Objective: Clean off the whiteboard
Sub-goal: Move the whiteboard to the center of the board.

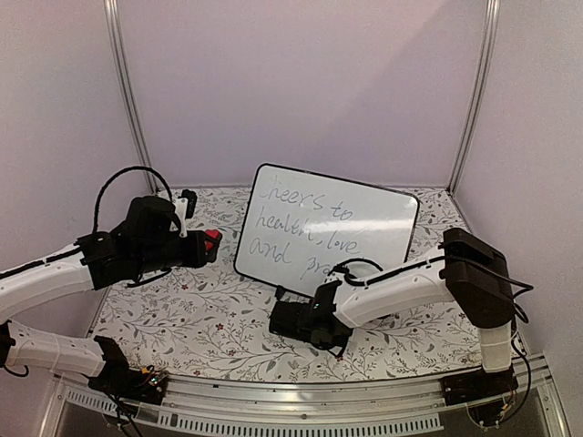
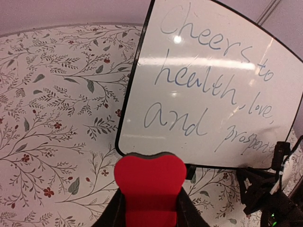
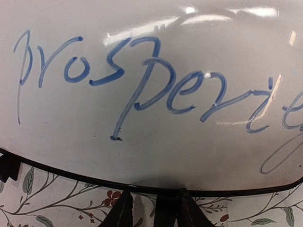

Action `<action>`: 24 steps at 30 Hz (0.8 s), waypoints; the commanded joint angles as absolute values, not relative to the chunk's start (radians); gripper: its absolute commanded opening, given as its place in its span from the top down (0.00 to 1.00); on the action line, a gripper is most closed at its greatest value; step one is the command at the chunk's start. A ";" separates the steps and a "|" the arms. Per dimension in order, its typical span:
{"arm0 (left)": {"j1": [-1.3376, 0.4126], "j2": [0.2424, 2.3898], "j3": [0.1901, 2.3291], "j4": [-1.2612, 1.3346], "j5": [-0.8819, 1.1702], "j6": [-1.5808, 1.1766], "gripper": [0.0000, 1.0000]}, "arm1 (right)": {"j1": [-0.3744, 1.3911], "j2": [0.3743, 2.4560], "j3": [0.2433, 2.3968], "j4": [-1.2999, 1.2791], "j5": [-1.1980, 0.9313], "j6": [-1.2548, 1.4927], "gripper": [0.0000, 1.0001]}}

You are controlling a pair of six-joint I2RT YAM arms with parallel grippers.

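Observation:
The whiteboard [image 1: 328, 232] stands tilted on the floral cloth, its blue cursive writing intact; it also shows at the upper right of the left wrist view [image 2: 213, 94] and fills the right wrist view [image 3: 151, 94]. My left gripper [image 1: 208, 246] hovers left of the board, shut on a red eraser [image 1: 212, 240] whose rounded end [image 2: 150, 177] points at the board's lower left corner, apart from it. My right gripper [image 1: 284, 306] sits low at the board's bottom rim. Its fingers [image 3: 122, 210] straddle a black foot [image 3: 166, 210], with a gap showing on the left side.
The floral cloth [image 1: 200, 319] covers the table between pale walls and metal posts. A small black and white camera mount sits on my left arm. A second black foot [image 3: 7, 168] shows at the board's lower left. The right arm [image 2: 265, 198] lies low in front of the board.

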State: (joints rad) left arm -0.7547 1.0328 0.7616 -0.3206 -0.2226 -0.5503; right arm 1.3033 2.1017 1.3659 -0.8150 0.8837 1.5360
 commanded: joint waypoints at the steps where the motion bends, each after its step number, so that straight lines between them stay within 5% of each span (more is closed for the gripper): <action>1: -0.767 1.021 0.773 -0.331 -0.235 -0.538 0.76 | 1.290 2.144 1.384 -0.813 0.879 1.540 0.73; 10: -0.767 1.008 0.770 -0.332 -0.241 -0.541 0.76 | 1.292 2.151 1.402 -0.834 0.862 1.544 0.90; 24: -0.767 0.999 0.807 -0.357 -0.254 -0.533 0.76 | 1.385 2.181 1.496 -0.991 0.836 1.656 0.93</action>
State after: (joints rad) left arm -0.7547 1.0203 0.7681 -0.3374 -0.2371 -0.5499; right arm 1.3254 2.1490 1.4418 -0.9260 0.8761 1.6154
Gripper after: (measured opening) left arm 0.270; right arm 0.114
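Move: The whiteboard's right-hand black clip already sits between the right hand's open fingertips, straight in line and about 1 cm below. The left-hand clip is about 12 cm to the left and 5 cm farther out; the whiteboard's middle lies some 14 cm ahead, 2 cm left and slightly higher. From the left hand, the right-hand clip lies roughly 22 cm to the right, 4 cm back and 17 cm below. The right-hand clip on the whiteboard's near edge gets pinched as the right fingers close around it from both sides, with the hand almost in place. Once they have settled on it, the hand starts a slow drag back and to the left, roughly 1 cm, keeping its low height and grip. ##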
